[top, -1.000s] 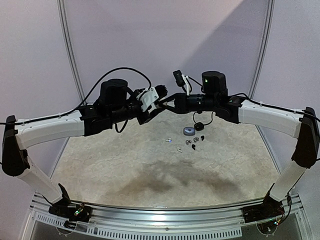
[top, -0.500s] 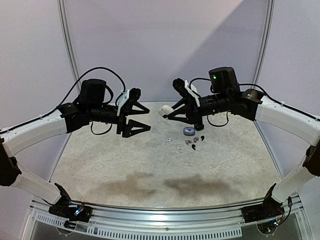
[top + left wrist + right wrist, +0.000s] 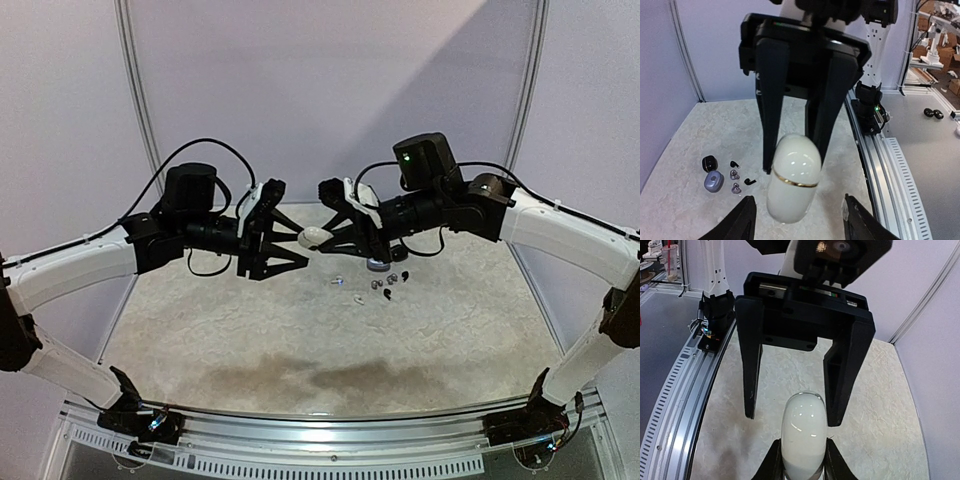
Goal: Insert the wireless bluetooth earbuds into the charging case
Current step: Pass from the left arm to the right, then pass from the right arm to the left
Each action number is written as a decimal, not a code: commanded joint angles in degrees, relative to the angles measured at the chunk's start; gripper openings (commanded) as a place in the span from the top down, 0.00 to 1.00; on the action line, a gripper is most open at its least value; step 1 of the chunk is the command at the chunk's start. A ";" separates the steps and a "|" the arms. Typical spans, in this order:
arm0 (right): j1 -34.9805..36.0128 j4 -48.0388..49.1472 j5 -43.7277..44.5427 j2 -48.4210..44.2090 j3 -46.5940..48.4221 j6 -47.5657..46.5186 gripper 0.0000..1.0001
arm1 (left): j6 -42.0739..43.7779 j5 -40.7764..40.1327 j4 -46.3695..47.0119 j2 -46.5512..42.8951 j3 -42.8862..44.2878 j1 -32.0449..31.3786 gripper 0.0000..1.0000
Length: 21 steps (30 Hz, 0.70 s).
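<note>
The charging case (image 3: 314, 237) is a glossy white capsule with a gold band, lid closed, held in the air between the two arms. My right gripper (image 3: 803, 463) is shut on its one end (image 3: 802, 432). My left gripper (image 3: 800, 220) faces it, open, and the case's free end (image 3: 790, 200) reaches between its fingertips with a gap on each side. Its black fingers (image 3: 751, 365) flank the case's tip. On the table lie the earbuds: two black ones (image 3: 750, 181), two silvery ones (image 3: 733, 174), and white ones (image 3: 358, 298).
A bluish-grey case (image 3: 714, 181) and a small black case (image 3: 710, 163) sit beside the earbuds at the back of the mottled table (image 3: 250, 330). Pale walls enclose the left, back and right. A metal rail (image 3: 880, 165) runs along the near edge.
Half a second ago the grippers stood apart; both have since moved toward each other. The case's free end now lies between the left fingers, whose gap has widened a little.
</note>
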 commanded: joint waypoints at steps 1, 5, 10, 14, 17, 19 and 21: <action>0.32 -1.97 1.29 0.99 2.46 0.01 1.00 | -0.98 -2.03 0.84 -0.40 -0.59 -1.58 0.42; 0.36 -2.41 2.03 1.14 2.50 0.26 1.00 | -0.44 -2.44 -0.01 -0.46 -0.29 -1.90 0.47; 0.36 -3.01 1.67 1.34 2.64 0.26 1.00 | -0.03 -3.50 -0.30 -0.24 0.19 -2.16 0.47; 0.38 -3.32 1.29 1.28 2.68 0.29 1.00 | 2.26 -6.64 -0.62 -0.10 0.68 -2.62 0.45; 0.39 -3.24 1.06 1.33 2.61 0.64 1.00 | 3.52 -6.85 -0.96 0.08 0.97 -2.90 0.53; 0.33 -3.20 1.14 1.41 2.60 0.70 1.00 | 3.41 -6.56 -0.98 0.27 1.18 -3.12 0.60; 0.38 -3.48 1.23 1.58 2.67 0.71 1.00 | 3.33 -6.54 -0.78 0.42 1.26 -3.32 0.65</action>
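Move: The white charging case, already pinched by the right hand, sits about 3 cm to the right of the left hand's open fingers, 1 cm farther out and 1 cm higher. From the right hand the case is 2 cm to the left and 1 cm below. On the table some 29 cm below the left hand lie the near white earbud, 11 cm ahead and 14 cm right, and the far white earbud, 16 cm ahead and 8 cm right. Edging to the right by only about half a centimetre, towards the case, and sinking about as little, the left hand closes its spread fingers from roughly three-fifths open to two-fifths, one on either side of the case's near end. The right hand keeps its pinch on the case, pointing left and down, and settles about half a centimetre lower. Whether the left fingers touch the case yet can't be told. ##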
